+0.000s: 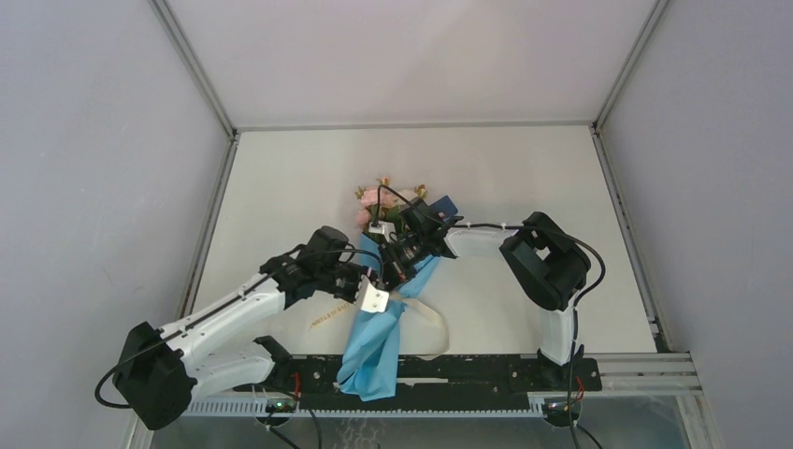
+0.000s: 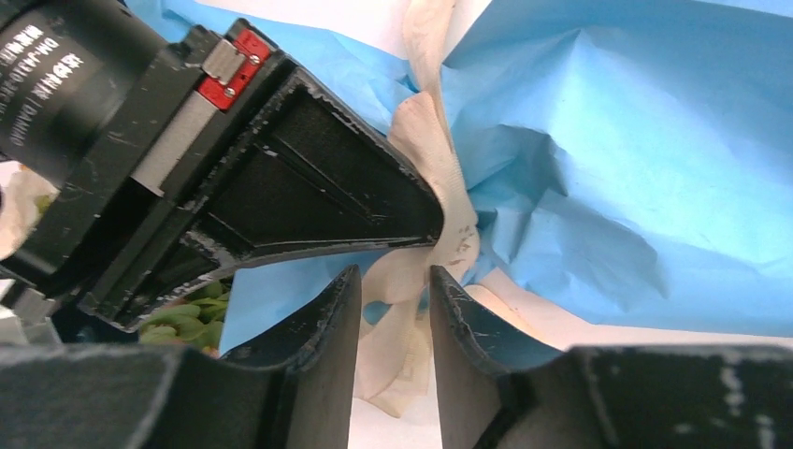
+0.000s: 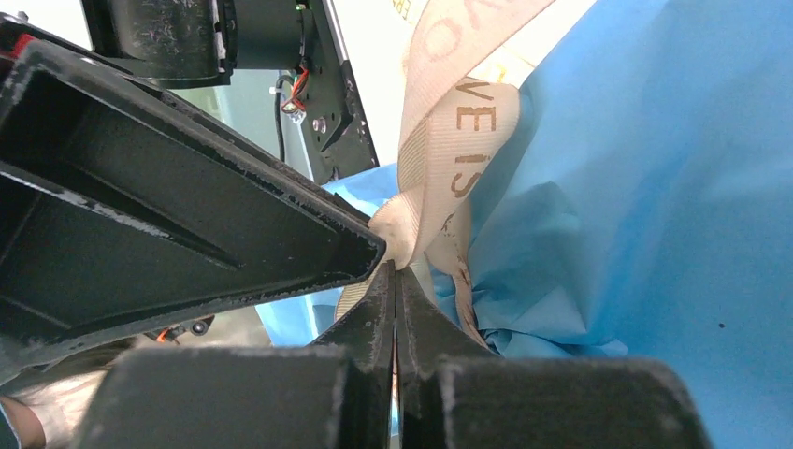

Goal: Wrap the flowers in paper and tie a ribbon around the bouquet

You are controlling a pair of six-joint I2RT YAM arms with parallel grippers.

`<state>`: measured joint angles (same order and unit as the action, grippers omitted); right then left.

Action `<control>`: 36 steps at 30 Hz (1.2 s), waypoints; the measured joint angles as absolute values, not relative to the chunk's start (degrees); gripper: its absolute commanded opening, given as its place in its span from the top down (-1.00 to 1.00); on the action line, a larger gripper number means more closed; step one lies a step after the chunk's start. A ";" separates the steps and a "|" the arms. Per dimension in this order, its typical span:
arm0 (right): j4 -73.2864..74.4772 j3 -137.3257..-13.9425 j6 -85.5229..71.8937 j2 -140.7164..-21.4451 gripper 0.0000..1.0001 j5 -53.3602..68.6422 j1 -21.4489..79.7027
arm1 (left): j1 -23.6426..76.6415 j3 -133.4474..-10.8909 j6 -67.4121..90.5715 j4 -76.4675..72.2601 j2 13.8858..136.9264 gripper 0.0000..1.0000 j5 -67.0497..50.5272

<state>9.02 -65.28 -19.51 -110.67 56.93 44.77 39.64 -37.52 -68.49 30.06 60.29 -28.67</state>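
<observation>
The bouquet lies on the white table, its flowers (image 1: 376,199) at the far end and the blue paper (image 1: 374,346) cone running toward the near edge. A cream ribbon (image 1: 432,318) with printed letters crosses the paper's middle and loops out to the right. My right gripper (image 3: 395,267) is shut, pinching the ribbon (image 3: 449,140) at its tips against the paper (image 3: 655,187). Facing it tip to tip, my left gripper (image 2: 395,276) has its jaws apart. The ribbon (image 2: 435,159) hangs loose between them. Green leaves (image 2: 187,318) show under the right finger.
One ribbon tail (image 1: 323,318) lies on the table left of the paper. The black base rail (image 1: 468,369) runs along the near edge, with the paper's tip over it. Grey enclosure walls and metal frame bars (image 1: 210,224) bound the table.
</observation>
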 measured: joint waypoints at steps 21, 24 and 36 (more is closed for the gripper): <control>9.69 -65.28 -19.42 -109.16 1.00 55.79 44.82 | 40.03 -36.53 -67.88 29.69 61.76 0.62 -29.34; 9.69 -65.28 -19.42 -109.16 1.00 55.75 44.82 | 40.14 -36.27 -67.48 29.61 61.84 0.99 -29.28; 11.11 -65.28 -19.44 -109.08 1.00 52.40 43.62 | 40.25 -36.38 -66.83 30.92 60.07 1.00 -27.51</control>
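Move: The ribbon strand that the open left fingers straddle lies about 1 cm back of the left hand and some 1 cm below; the knot at the paper's waist sits roughly 1 cm back, 2 cm right and 3 cm below. The flowers are about 18 cm ahead and 2 cm right, the loose ribbon end 6 cm back and 10 cm left. From the right hand, already shut on the ribbon, the strand is about 1 cm left and 1 cm lower. Down by about 1.5 cm and slightly back, the left hand settles onto the ribbon strand beside the right fingertips, shuts its half-open fingers and pinches it, then eases a little up and to the left. The right hand keeps its closed grip on the ribbon almost in place, then at the end starts forward about 1.5 cm, slightly right. ##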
